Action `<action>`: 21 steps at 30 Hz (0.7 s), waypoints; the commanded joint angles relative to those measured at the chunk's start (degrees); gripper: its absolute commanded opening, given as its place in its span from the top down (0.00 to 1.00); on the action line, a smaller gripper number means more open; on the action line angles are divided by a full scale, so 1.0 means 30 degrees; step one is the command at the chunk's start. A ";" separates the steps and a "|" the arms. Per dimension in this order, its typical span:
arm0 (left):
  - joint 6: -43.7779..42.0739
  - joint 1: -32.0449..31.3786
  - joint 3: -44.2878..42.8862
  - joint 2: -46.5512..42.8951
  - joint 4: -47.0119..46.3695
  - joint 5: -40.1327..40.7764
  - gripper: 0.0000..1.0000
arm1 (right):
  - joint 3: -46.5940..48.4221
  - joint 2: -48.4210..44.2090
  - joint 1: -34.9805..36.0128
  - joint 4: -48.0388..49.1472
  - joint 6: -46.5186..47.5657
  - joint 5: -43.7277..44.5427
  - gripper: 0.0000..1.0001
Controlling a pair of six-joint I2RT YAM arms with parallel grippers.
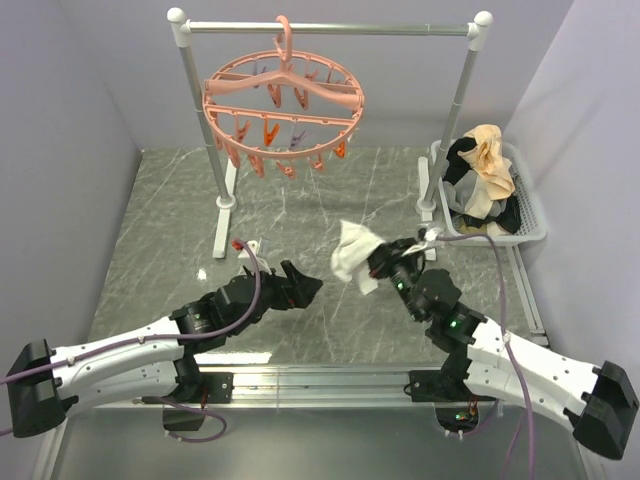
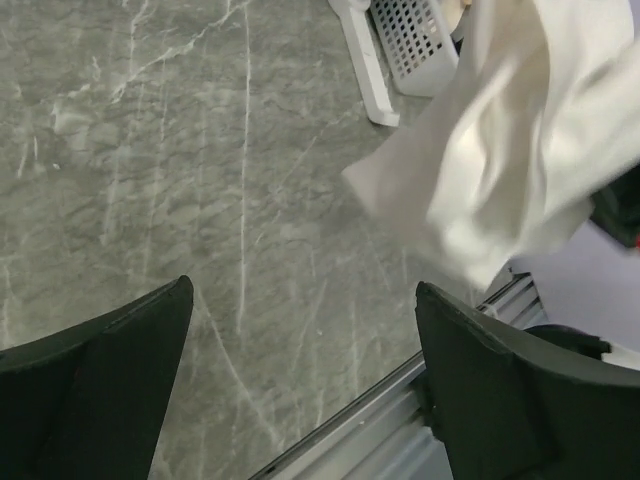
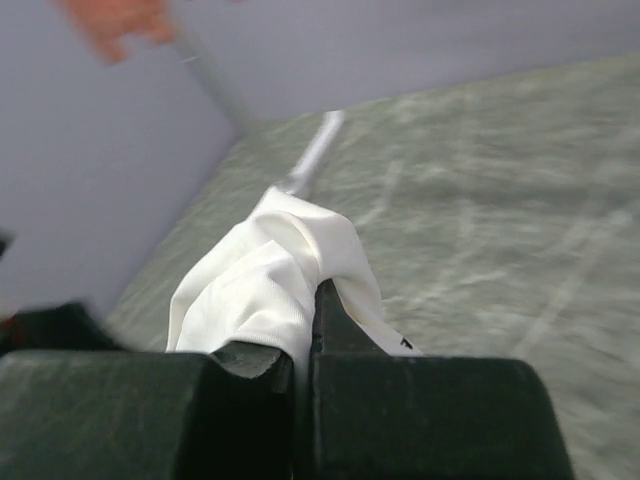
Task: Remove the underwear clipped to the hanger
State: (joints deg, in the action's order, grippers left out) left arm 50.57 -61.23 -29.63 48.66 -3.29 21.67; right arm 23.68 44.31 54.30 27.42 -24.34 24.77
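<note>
A white piece of underwear (image 1: 352,257) hangs bunched above the table's middle, with my right gripper (image 1: 375,262) shut on it. In the right wrist view the cloth (image 3: 270,280) is pinched between the closed fingers of the right gripper (image 3: 312,300). My left gripper (image 1: 310,287) stands open just left of the cloth, nothing between its fingers (image 2: 303,290), and the cloth (image 2: 510,150) shows at its upper right. The salmon-pink round hanger (image 1: 285,100) hangs from the rail at the back; I see no fabric on its clips.
A white basket (image 1: 530,210) at the right back holds black and cream garments (image 1: 485,165). The silver rail (image 1: 330,28) stands on two white-footed posts (image 1: 222,215). An aluminium bar (image 1: 330,378) runs along the near table edge.
</note>
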 commanded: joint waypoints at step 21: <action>0.0137 -0.0067 0.1175 -0.4677 0.1589 -0.0661 0.01 | 1.3486 1.0622 -2.0997 -1.0895 -0.5248 0.0483 1.00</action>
State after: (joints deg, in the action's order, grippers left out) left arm 51.33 -61.23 -26.02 36.03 -0.80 21.10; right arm 58.41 71.40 -3.97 -2.26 -36.77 29.69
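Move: The laundry basket I am carrying the white underwear to stands about 25 cm ahead of my right hand and 33 cm to its right, its middle some 20 cm lower. The cream cloth on its pile is roughly 32 cm ahead and 33 cm right, 14 cm down; the stand's right foot is about 22 cm ahead and 18 cm right, 25 cm below. From my left hand the basket lies some 30 cm ahead, 49 cm right and 15 cm lower. With the underwear still pinched in my shut right fingers, I swing it fast to the right and forward, about 36 cm and nearly level, past the stand's right post to the basket, turning the hand some 60 degrees clockwise and tipping it down as I go. My empty left hand stays wide open and eases a few centimetres up, left and back. ##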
